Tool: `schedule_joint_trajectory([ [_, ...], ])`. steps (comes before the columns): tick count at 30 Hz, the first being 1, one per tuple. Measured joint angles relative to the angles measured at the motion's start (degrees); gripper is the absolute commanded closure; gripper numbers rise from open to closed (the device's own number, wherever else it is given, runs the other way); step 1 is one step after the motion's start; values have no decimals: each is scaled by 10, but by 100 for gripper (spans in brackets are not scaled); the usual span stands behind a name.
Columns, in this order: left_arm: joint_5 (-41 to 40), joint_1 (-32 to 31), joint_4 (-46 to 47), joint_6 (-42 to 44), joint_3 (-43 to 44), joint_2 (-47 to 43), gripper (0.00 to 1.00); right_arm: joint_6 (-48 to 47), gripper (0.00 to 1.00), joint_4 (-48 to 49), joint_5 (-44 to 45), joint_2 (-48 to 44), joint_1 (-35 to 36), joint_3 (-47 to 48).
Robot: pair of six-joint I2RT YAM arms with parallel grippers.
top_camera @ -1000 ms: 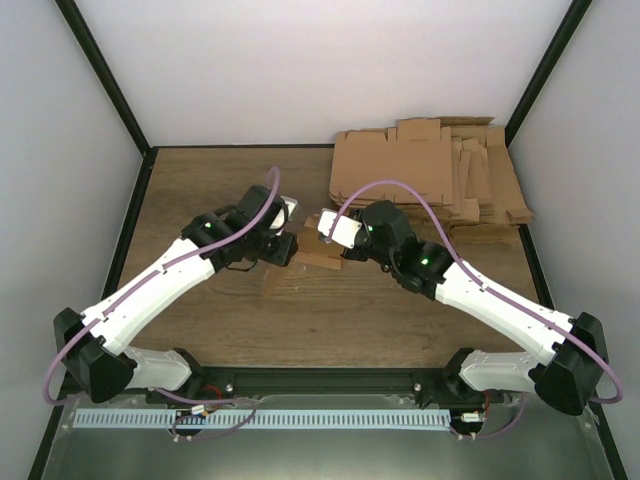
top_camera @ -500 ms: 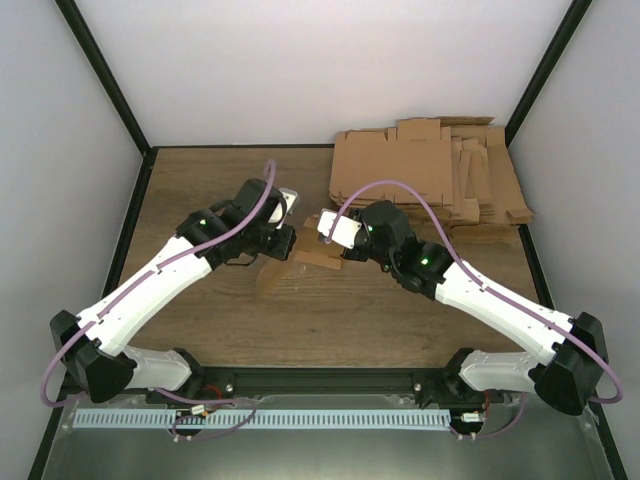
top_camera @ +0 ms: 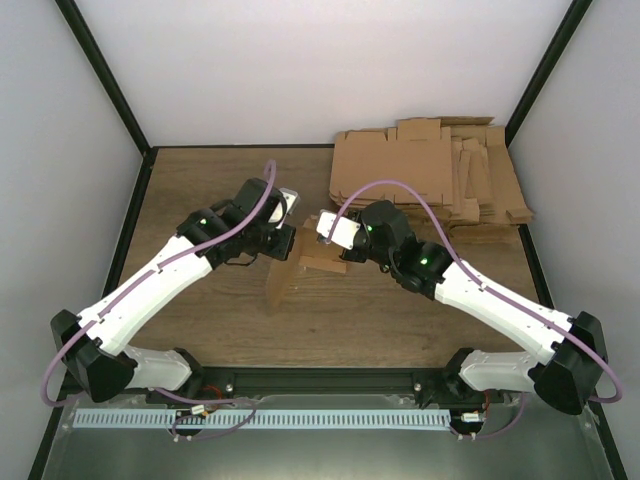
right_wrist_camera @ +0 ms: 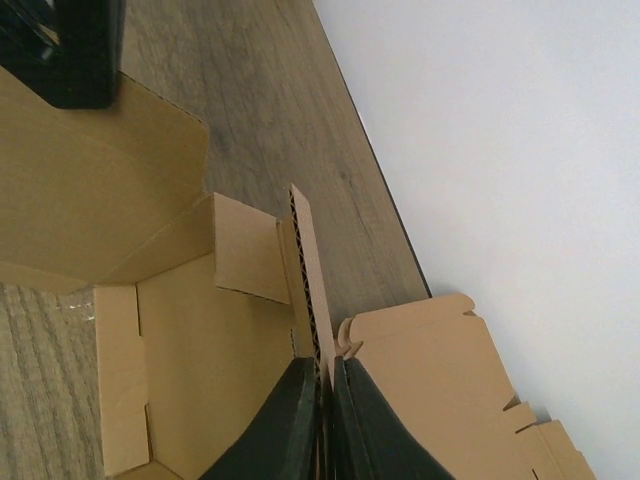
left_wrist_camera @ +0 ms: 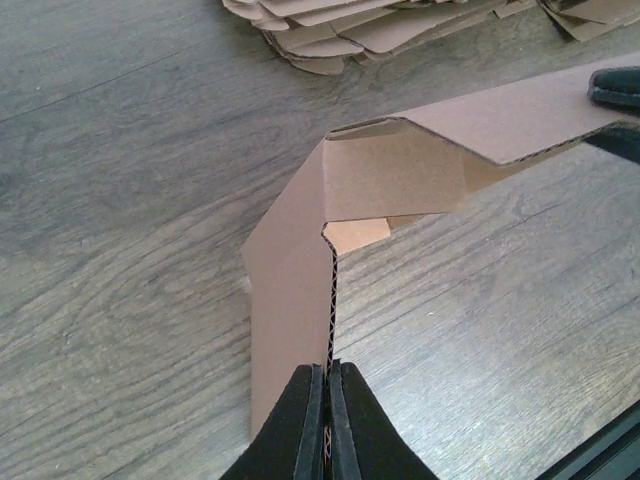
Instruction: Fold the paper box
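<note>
The paper box (top_camera: pixel 284 281) is a single brown cardboard piece, partly folded and held above the table between both arms. In the left wrist view my left gripper (left_wrist_camera: pixel 328 376) is shut on the thin edge of one panel (left_wrist_camera: pixel 288 300), which bends up into a folded corner flap (left_wrist_camera: pixel 392 178). My right gripper (right_wrist_camera: pixel 324 378) is shut on an upright side wall (right_wrist_camera: pixel 308 262) of the box, with the box floor (right_wrist_camera: pixel 205 370) to its left. From above, the left gripper (top_camera: pixel 288 244) and right gripper (top_camera: pixel 335 252) face each other across the box.
A pile of flat cardboard blanks (top_camera: pixel 430 178) lies at the table's back right, also seen as the pile (left_wrist_camera: pixel 360 25) and the pile (right_wrist_camera: pixel 450 400). Black frame posts and white walls bound the wooden table (top_camera: pixel 200 200).
My left gripper has closed onto the box's panel edge. The box's near flap now hangs lower toward the table front. The right arm has hardly moved.
</note>
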Motion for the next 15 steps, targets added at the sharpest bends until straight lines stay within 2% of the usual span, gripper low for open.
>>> schedule_joint_trajectory([
  [2,0,1,0,-1,0,2,96,4,87,0,-5,0,0,0],
  [12,-2,6,4,-2,0,2,96,59,50,-27,-45,-10,-4,5],
  [15,-2,6,4,-2,0,2,96,82,34,-50,-85,-13,-11,24],
])
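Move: The part-folded box hangs between the grippers; the right one pinches its wall edge, with the box's middle about 3 cm back, 5 cm left and 9 cm below. The cardboard stack lies roughly 17 cm ahead of the right hand, 17 cm to its right and 23 cm below. From the left hand, still gripping the side panel, the box's middle is about 1 cm back, 5 cm right and 8 cm below. Right fingers open halfway and let go of the wall, backing off about 2 cm; left keeps its pinch. ##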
